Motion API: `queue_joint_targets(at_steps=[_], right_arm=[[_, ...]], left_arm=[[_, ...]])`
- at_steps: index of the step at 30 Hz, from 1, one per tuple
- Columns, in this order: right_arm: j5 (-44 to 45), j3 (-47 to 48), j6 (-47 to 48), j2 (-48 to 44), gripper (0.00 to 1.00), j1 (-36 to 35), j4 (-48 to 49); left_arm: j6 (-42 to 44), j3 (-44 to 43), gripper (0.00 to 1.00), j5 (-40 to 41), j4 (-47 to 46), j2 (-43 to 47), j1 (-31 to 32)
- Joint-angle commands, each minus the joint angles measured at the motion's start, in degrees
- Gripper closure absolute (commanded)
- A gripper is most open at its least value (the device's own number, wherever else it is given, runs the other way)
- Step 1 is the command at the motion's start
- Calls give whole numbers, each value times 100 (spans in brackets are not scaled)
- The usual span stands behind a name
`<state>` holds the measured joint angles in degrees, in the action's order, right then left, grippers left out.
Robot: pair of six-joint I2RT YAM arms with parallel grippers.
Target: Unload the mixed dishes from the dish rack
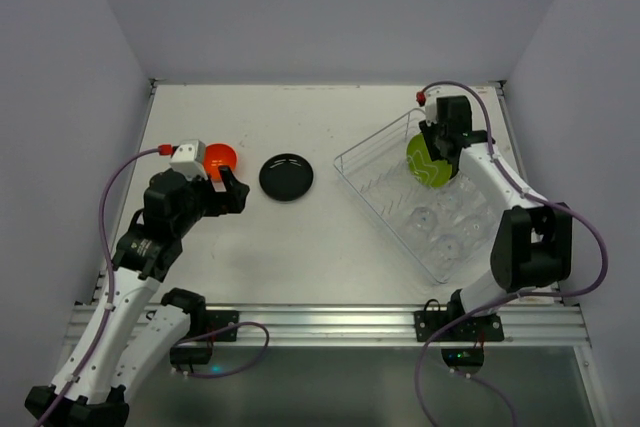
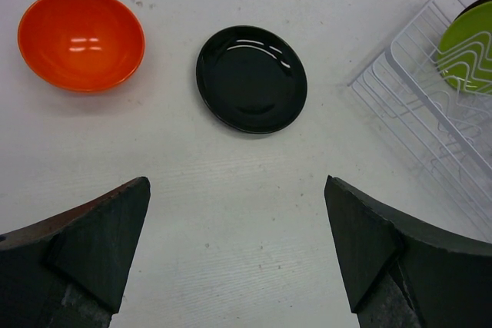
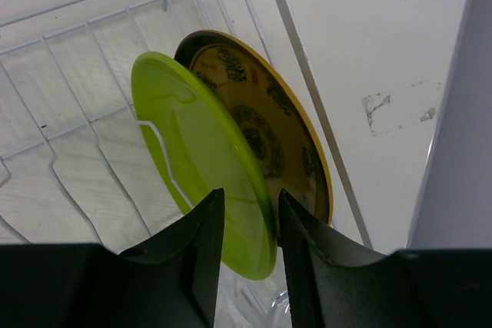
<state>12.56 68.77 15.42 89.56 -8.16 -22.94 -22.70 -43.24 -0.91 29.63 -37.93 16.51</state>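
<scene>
The lime-green plate [image 3: 192, 136] stands on edge in the dish rack [image 1: 365, 192], just in front of an olive-yellow patterned plate [image 3: 284, 128]. My right gripper [image 3: 249, 193] is closing on the green plate's lower rim, one finger on each face. In the top view this gripper [image 1: 437, 152] hangs over the rack's far end at the green plate [image 1: 425, 160]. Several clear cups [image 1: 440, 227] lie in the rack's near half. The orange bowl [image 2: 81, 40] and the black plate [image 2: 251, 78] rest on the table. My left gripper [image 2: 237, 182] hovers open over bare table near them, holding nothing.
The rack's white wire holder [image 3: 77, 36] runs under and around the standing plates. Walls enclose the table on the left, back and right. The right wall is close to the rack's clear rim [image 1: 480, 247]. In the top view the orange bowl [image 1: 220, 157] sits just beyond my left gripper [image 1: 232, 192].
</scene>
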Motion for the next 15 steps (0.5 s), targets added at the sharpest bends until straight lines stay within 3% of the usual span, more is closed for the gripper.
queue_joint_targets(at_steps=[1,10,15], right_arm=[[-323,101,216,167,64,43,-140],[-439,321,374,308,94,60,-466],[-447,426,418,-60,100,60,-492]], left_arm=[[213,9,0,-147,-168,49,19],[222,35,0,-182,-194,32,80],[213,35,0,-155,-185,58,89]])
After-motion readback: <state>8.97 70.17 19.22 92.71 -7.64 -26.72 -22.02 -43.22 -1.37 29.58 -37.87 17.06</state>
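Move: The right hand is over the near upper rim of the green plate, whose middle lies about 3 cm ahead, 2 cm left and 5 cm below. The yellow bowl stands just behind it, about 5 cm ahead and 2 cm right of the hand; the nearest glass is some 3 cm back and 8 cm right. From the left hand, the green plate is about 20 cm ahead and 45 cm right, 12 cm lower. The right hand sinks about 2.5 cm, tipping slightly down, and closes its half-open fingers, pinching the green plate's rim. ##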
